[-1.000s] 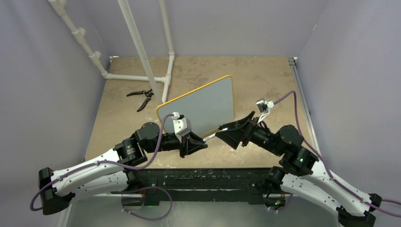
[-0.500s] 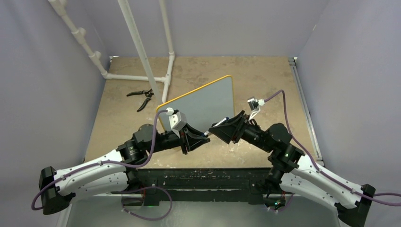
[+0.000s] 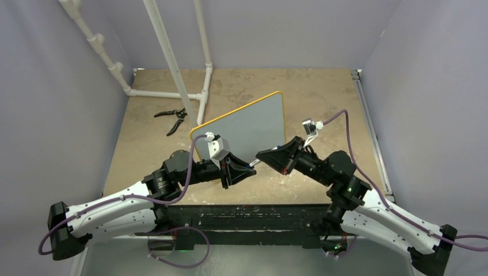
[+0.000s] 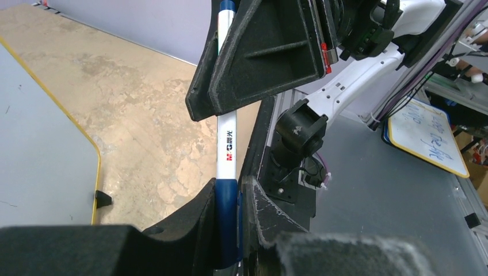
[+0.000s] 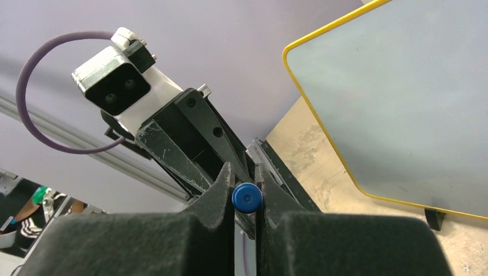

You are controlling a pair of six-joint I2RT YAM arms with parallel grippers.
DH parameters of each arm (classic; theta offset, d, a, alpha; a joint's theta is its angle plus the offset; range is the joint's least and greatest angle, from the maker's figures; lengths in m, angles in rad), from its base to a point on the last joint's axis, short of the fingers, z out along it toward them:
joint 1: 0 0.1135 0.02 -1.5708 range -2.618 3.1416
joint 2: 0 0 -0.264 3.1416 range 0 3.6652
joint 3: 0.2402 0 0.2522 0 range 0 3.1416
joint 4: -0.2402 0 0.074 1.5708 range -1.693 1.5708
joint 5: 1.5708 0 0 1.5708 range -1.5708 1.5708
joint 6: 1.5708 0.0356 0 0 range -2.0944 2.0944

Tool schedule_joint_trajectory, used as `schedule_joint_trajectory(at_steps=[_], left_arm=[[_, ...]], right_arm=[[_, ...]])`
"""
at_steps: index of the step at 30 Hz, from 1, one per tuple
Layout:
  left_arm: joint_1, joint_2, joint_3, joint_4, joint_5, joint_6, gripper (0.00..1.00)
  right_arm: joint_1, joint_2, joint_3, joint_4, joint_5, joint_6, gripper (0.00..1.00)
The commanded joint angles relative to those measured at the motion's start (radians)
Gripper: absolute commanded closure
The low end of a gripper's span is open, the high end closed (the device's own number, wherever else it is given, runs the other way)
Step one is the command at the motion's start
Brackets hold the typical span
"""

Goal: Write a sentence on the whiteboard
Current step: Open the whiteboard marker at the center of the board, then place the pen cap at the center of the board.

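Observation:
The whiteboard [image 3: 247, 127], yellow-rimmed, stands upright in the middle of the table with a blank face [image 5: 403, 98]; the sentence is not in view on it. In front of it a white marker [image 3: 253, 164] with blue ends hangs in the air between both arms. My left gripper [image 4: 228, 192] is shut on the marker's blue capped end [image 4: 228, 224]. My right gripper [image 5: 243, 172] is shut on the marker's other end, whose round blue butt [image 5: 247, 198] shows between the pads. The two grippers [image 3: 246, 170] [image 3: 262, 156] face each other tip to tip.
Black pliers [image 3: 171, 119] lie at the back left beside a white pipe frame [image 3: 172, 75]. Grey walls close in the table on three sides. A second small board with blue writing [image 4: 429, 135] lies off the table beyond the right arm's base.
My right gripper swung left from beside the board to the marker's free end and shut on it. The left arm shifted slightly, still holding the marker.

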Motion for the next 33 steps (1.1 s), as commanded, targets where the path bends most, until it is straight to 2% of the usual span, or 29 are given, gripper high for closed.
schedule_joint_trajectory(at_steps=[1,6,11,15,18,23,26,33], left_arm=[[0.001,-0.017,0.034,-0.047,0.009,0.042,1.00],[0.002,-0.039,0.027,-0.090,0.081,0.058,1.00],[0.002,-0.049,0.024,-0.143,0.079,0.082,1.00],[0.002,0.003,0.026,-0.140,0.066,0.088,1.00],[0.000,0.109,0.034,-0.107,0.030,0.083,1.00],[-0.040,0.287,0.026,0.041,-0.070,0.066,1.00],[-0.095,0.437,0.052,0.101,-0.175,0.082,1.00],[-0.191,0.743,0.126,0.196,-0.337,0.083,1.00]], right_arm=[[-0.001,-0.067,0.048,-0.053,0.105,-0.059,1.00],[-0.001,-0.169,0.101,-0.108,0.190,-0.118,1.00],[-0.001,-0.211,0.199,-0.263,0.286,-0.182,1.00],[-0.001,-0.230,0.225,-0.295,0.364,-0.232,1.00],[-0.001,-0.199,0.262,-0.339,0.434,-0.276,1.00],[-0.001,-0.126,0.314,-0.445,0.602,-0.319,1.00],[-0.001,-0.114,0.303,-0.482,0.690,-0.317,1.00],[-0.001,-0.130,0.259,-0.507,0.792,-0.287,1.00]])
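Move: Between the two hands the marker stands slantwise, its cap already in the left fingers and its barrel in the right. The grip on the barrel is about 3 cm ahead of the left hand, 4 cm to its right and 5 cm above; the cap is thus 3 cm back from the right hand, 4 cm to its left and 5 cm below. The whiteboard's middle lies some 17 cm ahead of the left hand, 3 cm to its left and 20 cm down. Pulling the barrel out of the cap, the right hand goes rightward and up away from the left hand, then, still going slightly right, sinks most of the way back and swings forward, ending about 12 cm to the right and turned some 40 degrees clockwise. The left hand keeps the cap pinched, nearly still at first, then drops fast and drifts right, its fingers tipping down. ##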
